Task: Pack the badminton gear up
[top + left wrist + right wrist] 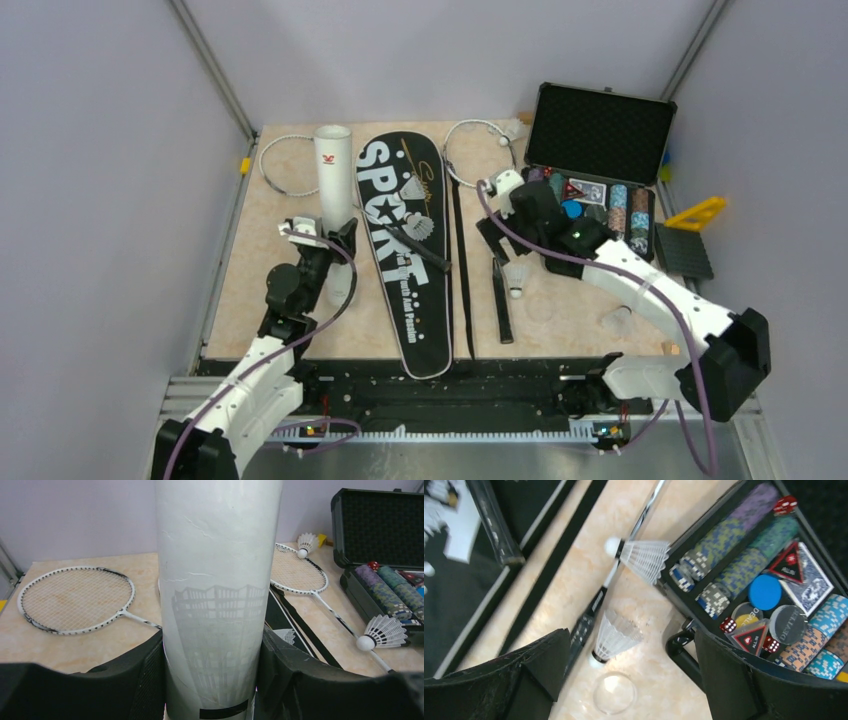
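My left gripper (212,652) is shut on the white tube (217,580), which stands upright between its fingers (142,677); from above the tube (333,170) rises left of the black "SPORT" bag (405,260). One white racket (75,600) lies at the back left and another racket (297,572) right of the bag. My right gripper (631,640) hangs open over a shuttlecock (616,637) lying beside the racket's black handle (586,622). A second shuttlecock (644,557) lies against the chip case. A third shuttlecock (306,542) sits at the back.
An open black case of poker chips (600,170) stands at the back right, its handle (681,652) near my right finger. A clear round lid (614,692) lies on the table below the shuttlecock. The bag's strap (460,270) runs along its right side.
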### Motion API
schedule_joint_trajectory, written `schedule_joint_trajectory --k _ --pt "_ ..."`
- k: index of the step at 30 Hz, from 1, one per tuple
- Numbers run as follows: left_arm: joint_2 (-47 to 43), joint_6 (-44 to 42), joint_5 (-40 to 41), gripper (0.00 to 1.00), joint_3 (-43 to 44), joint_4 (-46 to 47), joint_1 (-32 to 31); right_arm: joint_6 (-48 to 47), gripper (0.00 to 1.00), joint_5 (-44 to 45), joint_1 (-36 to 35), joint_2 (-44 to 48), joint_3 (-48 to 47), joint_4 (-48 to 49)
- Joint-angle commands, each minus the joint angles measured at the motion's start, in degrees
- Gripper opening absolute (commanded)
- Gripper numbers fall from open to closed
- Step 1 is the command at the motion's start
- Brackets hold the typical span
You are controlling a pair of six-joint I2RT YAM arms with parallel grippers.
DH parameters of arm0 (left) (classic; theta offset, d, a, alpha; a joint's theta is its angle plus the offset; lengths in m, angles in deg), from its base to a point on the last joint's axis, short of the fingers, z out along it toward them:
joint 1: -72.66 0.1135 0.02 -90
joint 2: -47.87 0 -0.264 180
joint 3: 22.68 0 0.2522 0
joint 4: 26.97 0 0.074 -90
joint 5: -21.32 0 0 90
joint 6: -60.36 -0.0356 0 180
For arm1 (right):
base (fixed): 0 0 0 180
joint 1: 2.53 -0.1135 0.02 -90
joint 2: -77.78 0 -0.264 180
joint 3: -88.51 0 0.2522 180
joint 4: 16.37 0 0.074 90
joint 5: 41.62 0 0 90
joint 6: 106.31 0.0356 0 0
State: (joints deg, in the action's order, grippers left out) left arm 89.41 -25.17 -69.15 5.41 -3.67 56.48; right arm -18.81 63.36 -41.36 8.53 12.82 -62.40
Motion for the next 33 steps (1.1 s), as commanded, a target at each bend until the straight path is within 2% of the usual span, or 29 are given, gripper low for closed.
schedule_joint_trajectory --k 1,8,11,17,20,25,27,29,33 --pt "-1.21 2.22 4.72 0.31 1.47 5.15 -0.07 -11.42 0.95 -4.08 0.36 -6.05 0.41 -4.75" --pt "-1.76 2.15 5.08 0.29 1.46 4.48 -0.07 -19.98 0.92 -13.4 4.09 -15.18 -3.38 -6.98" --pt "-2.04 2.05 5.11 0.28 1.61 3.71 -0.07 -22.12 0.86 -17.67 6.31 -20.13 -5.96 -9.77" --pt "-2.16 1.71 3.73 0.27 1.7 3.28 -0.07 -24.67 0.8 -22.56 10.49 -25.73 -9.22 -11.92" --pt "-2.34 1.57 3.8 0.26 1.67 3.07 -0.07 -25.42 0.7 -26.03 11.71 -27.73 -9.39 -13.08" --pt "-2.56 1.32 4.48 0.27 1.85 2.16 -0.07 -27.8 0.44 -32.62 12.49 -27.57 -8.84 -14.88" --pt "-2.76 1.33 4.37 0.27 1.84 2.12 -0.03 -28.18 0.25 -33.4 12.54 -26.3 -8.4 -14.86" --pt "-2.89 1.37 4.34 0.27 1.76 2.03 -0.07 -28.09 0.01 -33.78 12.49 -24.56 -8.07 -14.24" --pt "-2.72 1.22 1.36 0.27 1.87 1.93 -0.07 -26.47 0.0 -36.12 12.51 -18.46 -8.75 -13.15"
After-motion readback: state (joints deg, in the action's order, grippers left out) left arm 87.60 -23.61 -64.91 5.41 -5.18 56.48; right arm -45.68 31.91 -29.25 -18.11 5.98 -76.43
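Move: The shuttlecock beside the racket handle lies about 14 cm below the right hand, some 3 cm back and 1 cm to its right. From that shuttlecock, the racket handle's middle is about 4 cm left and 6 cm back, the second shuttlecock 4 cm left and 13 cm farther out, the clear cap 6 cm right and 8 cm back. From the left hand, the first shuttlecock is roughly 44 cm to the right, 5 cm back and 17 cm down. Drop the right gripper some 14 cm onto the shuttlecock by the racket handle, tipping the open fingers down until they point nearly straight at the table and turning them about 30 degrees counter-clockwise. Close them fully in the last part, pinching the skirt, and begin a small lift. With the left hand keep gripping the white tube upright, almost still. ##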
